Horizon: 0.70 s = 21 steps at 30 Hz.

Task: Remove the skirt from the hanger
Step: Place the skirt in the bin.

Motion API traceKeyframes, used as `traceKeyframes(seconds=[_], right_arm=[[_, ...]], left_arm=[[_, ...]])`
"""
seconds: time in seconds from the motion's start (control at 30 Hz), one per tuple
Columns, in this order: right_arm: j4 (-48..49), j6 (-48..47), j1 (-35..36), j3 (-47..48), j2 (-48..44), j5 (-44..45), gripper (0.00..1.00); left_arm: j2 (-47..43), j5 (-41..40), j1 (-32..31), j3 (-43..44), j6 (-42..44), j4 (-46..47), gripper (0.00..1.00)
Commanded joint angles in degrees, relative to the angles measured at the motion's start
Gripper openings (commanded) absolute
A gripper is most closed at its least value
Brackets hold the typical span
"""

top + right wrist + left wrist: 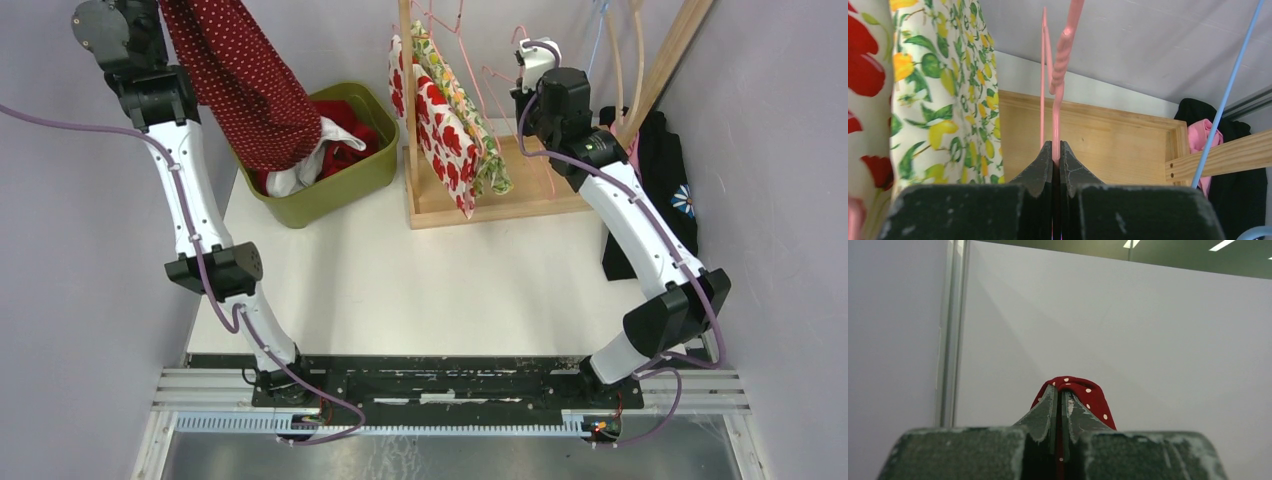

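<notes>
The skirt (245, 90), red with white dots, hangs from the top left of the overhead view down to the green bin (372, 172), its lower end among the clothes there. My left gripper (1060, 390) is raised high and shut on a fold of the skirt (1089, 394). My right gripper (1056, 148) is at the wooden rack, shut on the thin stem of a pink hanger (1062, 55). Seen from overhead, the right gripper (532, 58) is beside the pink hanger (521, 36), which carries no garment that I can see.
The bin holds red and white clothes (330, 145). A wooden rack (500, 200) stands at the back with a red-flowered garment (440, 135) and a lemon-print one (948, 95) hanging. A blue hanger (1229, 87) and black clothing (668, 165) are at the right.
</notes>
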Motion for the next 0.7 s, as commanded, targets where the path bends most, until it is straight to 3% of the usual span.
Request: traceKeyframes(seconds=[0.0,0.23,0.4,0.67], right_arm=[[3.31,0.86,-1.14,3.86,0.83,-0.39,0.01],[3.31,1.90,-2.13,3.74,2.44,-1.30,0.01],[3.41,2.52,-2.80,3.49,2.70,-1.96,0.01],[3.84,3.42,-3.30,0.60,1.09,-2.58,0.01]], left_arm=[[2.41,3.30,-0.37,0.48,-6.58,9.16,0.03],[2.61,10.41,-1.13,-9.62,-7.48,7.39,0.03],[2.65,13.69,-3.43,-10.85,-7.24,4.92,0.03],[2.24,19.07,-7.54,-17.14,-14.97,9.34,0.03]])
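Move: My left hand still holds the red dotted skirt high up. The green bin lies about 8 cm ahead of it, some 15 cm to its right and roughly 60 cm below. The white skirt already in the bin lies about 6 cm ahead of that hand and 14 cm right; the rack's left post stands some 34 cm right, about level. From my right hand, the bin is some 34 cm left, 8 cm ahead and 26 cm lower. With the fingers of my left hand kept shut on the dotted skirt, I swing it down about 13 cm and forward about 10 cm towards the bin, bearing right mostly as that slows, while the wrist tips downward and turns clockwise some 20 degrees. My right hand keeps its grip on the pink hanger and eases a couple of centimetres forward, down and right. ##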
